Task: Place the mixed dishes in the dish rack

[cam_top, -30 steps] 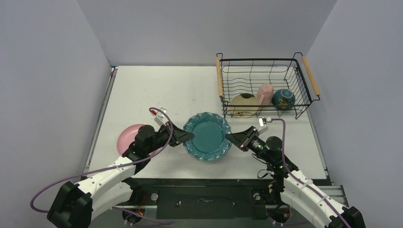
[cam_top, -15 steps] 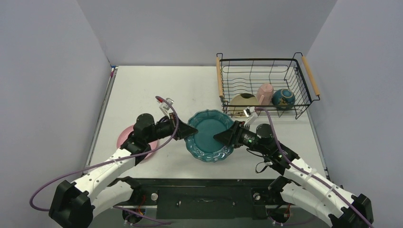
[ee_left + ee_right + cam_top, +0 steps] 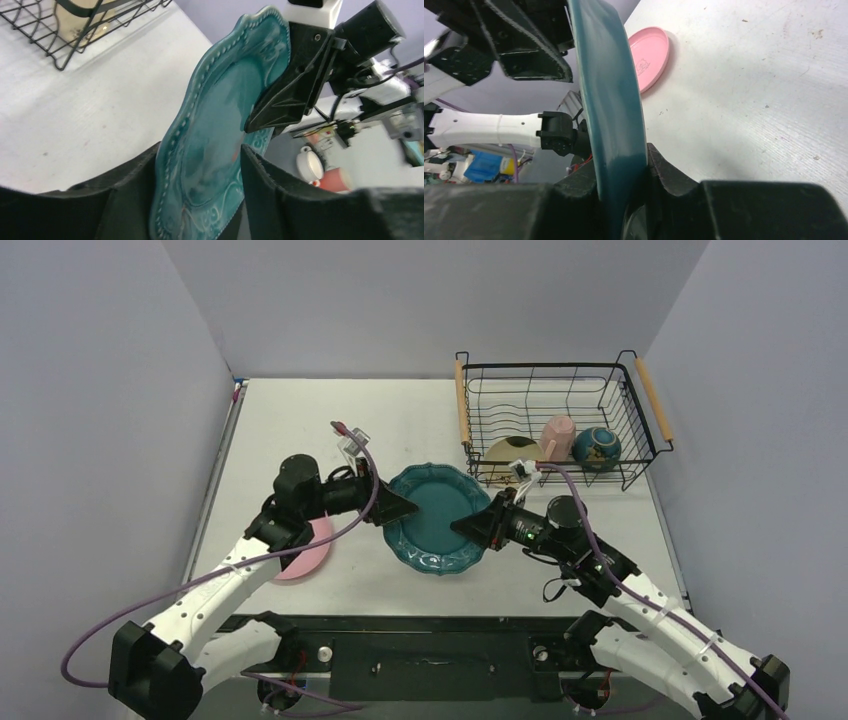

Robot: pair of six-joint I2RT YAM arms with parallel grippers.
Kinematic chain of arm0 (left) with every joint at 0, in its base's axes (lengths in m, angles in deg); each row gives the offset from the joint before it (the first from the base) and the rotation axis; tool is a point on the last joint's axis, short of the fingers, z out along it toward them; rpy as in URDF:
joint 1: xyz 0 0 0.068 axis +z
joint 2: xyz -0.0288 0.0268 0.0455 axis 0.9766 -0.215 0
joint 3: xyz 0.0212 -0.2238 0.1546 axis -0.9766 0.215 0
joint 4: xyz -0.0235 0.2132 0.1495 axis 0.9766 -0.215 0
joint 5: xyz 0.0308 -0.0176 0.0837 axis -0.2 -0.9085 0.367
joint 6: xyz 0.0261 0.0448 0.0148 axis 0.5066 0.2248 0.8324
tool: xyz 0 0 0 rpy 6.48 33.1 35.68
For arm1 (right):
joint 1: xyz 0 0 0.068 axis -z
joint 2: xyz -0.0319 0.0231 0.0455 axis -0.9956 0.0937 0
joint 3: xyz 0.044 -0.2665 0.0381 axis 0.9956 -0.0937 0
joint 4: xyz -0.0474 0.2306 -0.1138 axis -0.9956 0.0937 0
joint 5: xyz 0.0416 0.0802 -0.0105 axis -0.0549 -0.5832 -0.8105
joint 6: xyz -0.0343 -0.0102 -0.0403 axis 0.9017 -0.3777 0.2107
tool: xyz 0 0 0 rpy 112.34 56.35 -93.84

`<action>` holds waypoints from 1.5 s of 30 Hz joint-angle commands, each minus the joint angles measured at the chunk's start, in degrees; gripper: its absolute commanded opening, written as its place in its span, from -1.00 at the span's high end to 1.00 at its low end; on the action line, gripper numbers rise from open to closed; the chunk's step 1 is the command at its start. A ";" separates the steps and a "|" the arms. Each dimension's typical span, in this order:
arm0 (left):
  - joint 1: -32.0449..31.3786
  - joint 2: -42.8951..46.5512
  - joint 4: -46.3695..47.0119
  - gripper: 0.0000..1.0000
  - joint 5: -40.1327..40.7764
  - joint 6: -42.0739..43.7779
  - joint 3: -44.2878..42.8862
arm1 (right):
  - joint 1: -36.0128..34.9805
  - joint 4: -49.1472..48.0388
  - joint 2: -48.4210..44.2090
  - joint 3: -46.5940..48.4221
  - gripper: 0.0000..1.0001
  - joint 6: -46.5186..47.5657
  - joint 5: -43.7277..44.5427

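Note:
The teal scalloped plate (image 3: 437,520) is tilted up off the table between both arms. My right gripper (image 3: 462,527) is shut on its right rim; in the right wrist view the fingers pinch the plate's edge (image 3: 609,100) at the gripper (image 3: 621,165). My left gripper (image 3: 405,508) straddles the left rim with its jaws apart, open around the plate (image 3: 220,115) at the gripper (image 3: 200,150). The pink round plate (image 3: 300,560) lies flat under the left arm. The cream dish (image 3: 512,455), pink cup (image 3: 558,432) and dark-teal bowl (image 3: 597,448) sit in the dish rack (image 3: 540,367).
The black wire rack stands at the back right, wooden handles (image 3: 462,400) on its two short sides; its near corner (image 3: 60,45) shows in the left wrist view. The pink plate (image 3: 651,52) lies left of the teal one. Grey walls enclose the table.
The right gripper moved in and closed on the teal plate's right rim. The plate has tipped up and shifted slightly back. The left jaws have spread on the left rim.

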 commanded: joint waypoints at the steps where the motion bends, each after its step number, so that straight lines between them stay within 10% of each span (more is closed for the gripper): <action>1: -2.20 1.00 -11.92 -0.15 4.40 6.42 -7.25 | 0.20 -3.33 -0.49 4.01 1.00 5.33 10.75; 5: -3.43 2.18 -29.59 -0.53 19.06 15.64 -14.61 | 1.73 0.35 0.49 10.94 1.00 15.40 12.07; 12: -5.98 6.03 -41.86 -0.58 41.56 24.48 -20.09 | 10.43 12.78 9.14 34.41 1.00 30.70 22.08; 28: -12.58 11.41 -39.18 -0.57 43.40 26.12 -13.84 | 26.29 30.33 42.10 69.02 1.00 86.87 13.84; 45: -14.47 5.66 -38.41 -0.56 45.36 22.16 -15.03 | 30.74 48.87 71.03 92.21 1.00 113.58 5.19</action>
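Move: The right hand pinches the teal plate by its right rim. The free rear-left part of the dish rack it goes to is about 35 cm ahead, 17 to its right and 8 below. In the rack, about 10 cm below this hand, the cream plate is some 19 ahead and 13 right, the pink mug 27 ahead and 25 right. The left hand, fingers still around the opposite rim, has the pink plate about 30 cm to its left, 4 back and 18 below. Forward some 35 cm and about 16 to the right, the right hand carries the pinched teal plate in an arc, up nearly 20 cm first, then down as far again over the rack's rear-left part, rolling its wrist until the fingers point steeply down. The left hand opens wide, comes free of the rim and draws off to its left, fingers tipping down, then sinks a little. ##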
